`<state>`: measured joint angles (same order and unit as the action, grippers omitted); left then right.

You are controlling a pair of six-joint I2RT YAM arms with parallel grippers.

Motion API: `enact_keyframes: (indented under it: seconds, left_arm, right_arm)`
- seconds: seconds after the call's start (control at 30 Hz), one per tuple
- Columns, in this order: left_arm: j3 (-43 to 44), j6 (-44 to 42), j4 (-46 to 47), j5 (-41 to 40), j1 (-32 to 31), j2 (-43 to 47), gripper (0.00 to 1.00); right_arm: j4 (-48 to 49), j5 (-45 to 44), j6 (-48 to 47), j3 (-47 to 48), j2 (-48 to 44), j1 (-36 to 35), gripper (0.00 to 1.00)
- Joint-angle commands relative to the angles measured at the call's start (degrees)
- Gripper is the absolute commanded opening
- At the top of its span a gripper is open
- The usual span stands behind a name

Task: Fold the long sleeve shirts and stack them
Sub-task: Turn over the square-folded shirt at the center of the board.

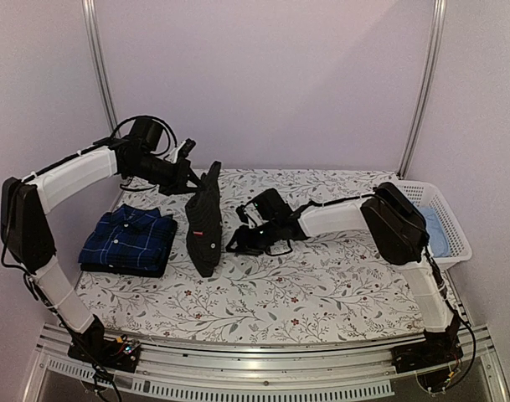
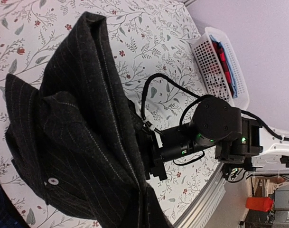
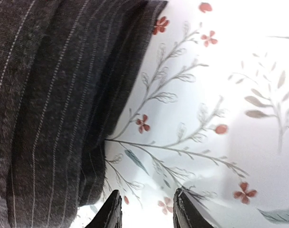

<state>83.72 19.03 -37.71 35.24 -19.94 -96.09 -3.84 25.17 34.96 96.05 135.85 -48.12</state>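
The black pinstriped long sleeve shirt [image 1: 204, 224] hangs folded lengthwise from my left gripper [image 1: 190, 174], which is shut on its top edge; its lower end rests on the table. In the left wrist view the black shirt [image 2: 73, 128] fills the left side and my fingers show at the bottom centre. The navy checked shirt [image 1: 129, 239] lies folded at the left of the table. My right gripper [image 1: 236, 243] sits low just right of the black shirt. In the right wrist view that gripper [image 3: 146, 211] is open over bare tablecloth, with the black shirt [image 3: 49, 95] beside it at the left.
A floral tablecloth [image 1: 321, 285] covers the table. A white basket [image 1: 445, 219] holding blue cloth stands at the right edge, and the basket [image 2: 220, 61] also shows in the left wrist view. The table's metal rail [image 1: 263, 368] runs along the front.
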Motion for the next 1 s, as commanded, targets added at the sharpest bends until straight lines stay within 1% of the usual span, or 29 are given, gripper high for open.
enact_keyframes:
  seconds: [0.0, 0.1, 0.2, 0.3, 0.33, 0.37, 0.4, 0.43, 0.47, 0.53, 0.57, 0.6, 0.67, 0.73, 0.83, 0.87, 0.97]
  left_arm:
    - [-0.07, -0.78, 3.11, 4.02, -0.24, 0.12, 0.0]
    - [0.97, -0.05, 4.01, 4.37, -2.17, -2.24, 0.0]
    - [3.24, 1.9, 5.46, 3.66, -6.1, -6.14, 0.0]
    - [8.14, 4.79, 6.56, 1.07, -12.36, -13.45, 0.0]
    - [11.66, 6.6, 6.6, -0.59, -15.64, -16.84, 0.0]
    - [14.73, 8.15, 6.72, -2.11, -17.85, -20.21, 0.02]
    - [17.85, 9.83, 6.93, -4.19, -20.16, -24.23, 0.16]
    - [22.27, 10.8, 6.33, -5.85, -22.12, -28.33, 0.24]
    - [27.47, 11.0, 4.75, -7.22, -23.84, -32.24, 0.27]
    - [37.16, 11.4, -0.01, -10.3, -26.11, -37.95, 0.44]
    - [39.28, 11.83, -0.64, -11.27, -26.49, -38.86, 0.5]
    - [39.75, 12.23, 0.05, -11.95, -26.5, -38.49, 0.54]
    - [38.19, 12.59, 1.67, -13.56, -25.62, -35.48, 0.59]
    - [34.51, 12.78, 2.69, -15.07, -24.17, -31.78, 0.59]
    - [24.17, 14.27, 5.25, -17.13, -21.26, -24.32, 0.59]
    - [18.47, 14.99, 6.47, -17.6, -20.17, -21.65, 0.59]
    - [5.86, 16.0, 9.78, -18.21, -16.0, -13.94, 0.59]
  right_arm:
    - [-4.22, -6.38, -1.67, -4.71, -6.47, 2.58, 0.36]
    - [-4.5, -8.39, -2.16, -8.77, -12.66, 4.6, 0.37]
    - [-4.94, -9.8, -2.64, -13.66, -18.62, 7.07, 0.39]
    - [-5.9, -11.61, -2.85, -19.63, -26.38, 10.16, 0.42]
    - [-6.25, -12.23, -3.0, -21.66, -29.74, 11.34, 0.43]
    - [-6.7, -12.94, -3.13, -23.92, -31.67, 12.43, 0.44]
    - [-7.14, -13.78, -3.28, -26.02, -34.16, 13.64, 0.46]
    - [-7.57, -14.55, -3.51, -28.49, -36.01, 14.74, 0.47]
    - [-8.08, -15.21, -3.61, -30.27, -38.68, 15.79, 0.48]
    - [-8.61, -15.75, -3.74, -32.56, -41.6, 17.26, 0.51]
    - [-9.0, -15.95, -4.01, -32.93, -42.77, 17.42, 0.53]
    - [-9.83, -15.67, -4.41, -32.83, -43.08, 17.44, 0.55]
    - [-10.44, -14.15, -5.26, -32.56, -42.72, 17.26, 0.57]
    - [-10.7, -13.24, -5.93, -31.94, -41.06, 16.14, 0.6]
    - [-11.15, -11.86, -7.48, -29.59, -37.96, 13.68, 0.63]
    - [-11.39, -11.71, -7.79, -28.65, -36.47, 12.83, 0.64]
    - [-10.88, -10.92, -8.77, -26.46, -32.14, 11.07, 0.67]
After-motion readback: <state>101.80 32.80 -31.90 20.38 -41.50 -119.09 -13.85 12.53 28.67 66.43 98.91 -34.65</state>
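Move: The left gripper still pinches the top edge of the square-folded shirt, which hangs about 20 cm down to the board. Its laying spot near the board's centre is some 10 cm right of the left gripper, 3 cm back and 20 cm below; the plaid stack is about 24 cm left, 2 cm back and 18 cm below. From the right gripper, low over the board, that spot is some 4 cm right, level with it and 2 cm below, while the hanging shirt's middle is about 7 cm left, 3 cm back and 8 cm above. Swing the left gripper fast to the right, some 25 cm, sinking about 11 cm and drawing the shirt's held edge over the laying spot; open the fingers midway through the sweep to let the edge go, then come back left and up, staying open. Meanwhile clear the right gripper away to the right and up, with a clockwise turn, opening it wider and easing slightly back at the end. ##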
